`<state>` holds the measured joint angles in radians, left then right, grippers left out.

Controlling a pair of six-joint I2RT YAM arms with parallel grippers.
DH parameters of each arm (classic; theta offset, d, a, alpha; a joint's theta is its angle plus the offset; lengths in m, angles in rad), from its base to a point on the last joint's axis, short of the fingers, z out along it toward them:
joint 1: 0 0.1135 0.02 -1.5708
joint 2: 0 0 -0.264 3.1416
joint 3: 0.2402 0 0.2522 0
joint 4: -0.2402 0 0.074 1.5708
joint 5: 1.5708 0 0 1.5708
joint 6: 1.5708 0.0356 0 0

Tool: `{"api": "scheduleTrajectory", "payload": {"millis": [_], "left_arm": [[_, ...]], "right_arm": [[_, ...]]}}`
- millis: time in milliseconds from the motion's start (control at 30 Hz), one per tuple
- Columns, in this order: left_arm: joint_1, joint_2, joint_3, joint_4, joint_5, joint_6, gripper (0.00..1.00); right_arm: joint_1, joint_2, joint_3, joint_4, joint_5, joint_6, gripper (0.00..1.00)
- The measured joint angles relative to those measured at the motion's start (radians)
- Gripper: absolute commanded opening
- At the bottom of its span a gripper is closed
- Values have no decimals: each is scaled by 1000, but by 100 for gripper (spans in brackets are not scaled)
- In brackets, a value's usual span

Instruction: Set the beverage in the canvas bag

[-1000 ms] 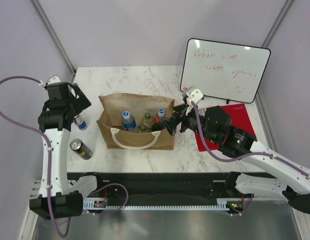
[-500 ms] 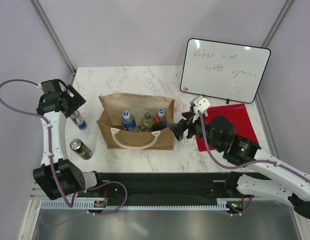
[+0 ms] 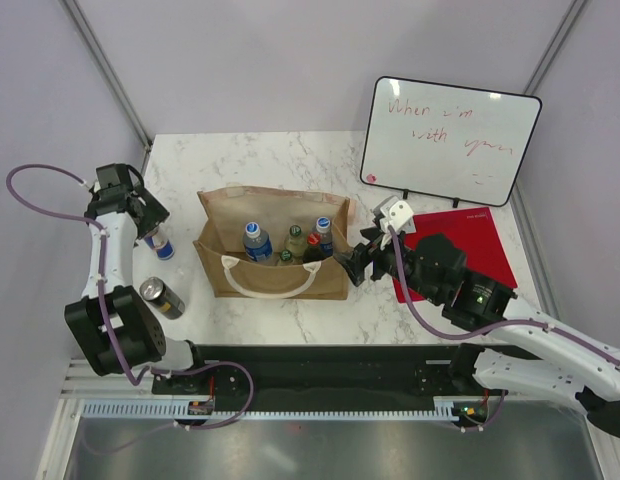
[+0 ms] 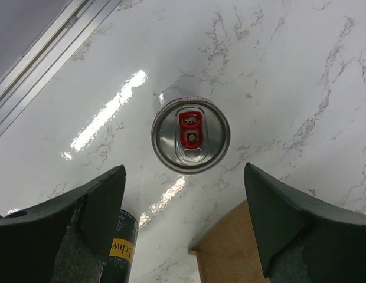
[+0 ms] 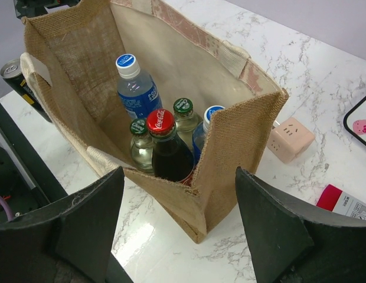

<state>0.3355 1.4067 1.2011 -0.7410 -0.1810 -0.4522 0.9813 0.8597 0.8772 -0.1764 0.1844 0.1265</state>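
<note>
The canvas bag (image 3: 273, 262) stands open mid-table, with several bottles (image 5: 136, 89) upright inside, among them a cola bottle (image 5: 165, 148). Left of the bag stands a blue and silver beverage can (image 3: 163, 245). In the left wrist view I look straight down on its silver top with a red tab (image 4: 190, 134). My left gripper (image 3: 148, 220) hangs open above this can, which lies just beyond the fingertips (image 4: 112, 188). A black can (image 3: 162, 297) stands upright nearer the front. My right gripper (image 3: 356, 265) stands open at the bag's right corner (image 5: 230, 177), holding nothing.
A whiteboard (image 3: 450, 140) leans at the back right, with a red mat (image 3: 480, 245) in front of it. A pink power strip (image 5: 291, 138) lies beside the bag's right end. The table's left edge and wall rail (image 4: 47, 53) run close to the blue and silver can.
My left arm has folded in and lowered its gripper over the blue and silver can. My right gripper has come down a little at the bag's right corner.
</note>
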Motion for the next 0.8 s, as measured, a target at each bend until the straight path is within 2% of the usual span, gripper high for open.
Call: {"api": "scheduleTrajectory", "payload": {"millis": [167,333,500,567,600,667,733,800], "left_arm": [[0,39,-11,48,-4,0,83],[0,118,-10,77,9,1,72],[0,146,-9,82,8,3,65],[0,146,-6,83,6,3,56],[1,146,-5,83,7,5,46],[1,147,-2,82,7,13,36],[1,148,-2,82,6,16,31],[1,148,-2,82,6,24,18]], "right_arm": [[0,8,-4,8,-11,-8,83],[-1,40,-6,31,-65,-11,83],[-1,65,-6,34,-87,-12,83],[-1,64,-6,35,-87,-15,83],[-1,64,-6,35,-87,-16,83],[-1,64,-6,35,-87,-18,83],[-1,64,-6,35,-86,-18,83],[-1,64,-6,35,-86,-18,83]]}}
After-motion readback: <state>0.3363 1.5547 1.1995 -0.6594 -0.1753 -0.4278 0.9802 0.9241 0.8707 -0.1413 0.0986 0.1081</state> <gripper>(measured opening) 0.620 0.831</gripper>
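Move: The upright energy drink can stands nearly under the left hand, about 2 cm ahead, 1 cm left and with its middle some 8 cm below. Straight back from the can by about 14 cm is the black can. The middle of the canvas bag is around 28 cm to the left hand's right, about level with it going forward and 5 cm lower. From the right hand the energy drink can is some 46 cm left, 13 cm ahead and 21 cm down. Pads come to bear on both sides of the energy drink can near its top: the left hand sinks about 4 cm and edges 2 cm forward over it, then stops and keeps closing its wide-open fingers until they settle against the can, the grip effort rising. Meanwhile the empty right hand, still open beside the bag's right end, drifts roughly 2 cm left and slightly down, turning a little counter-clockwise. ##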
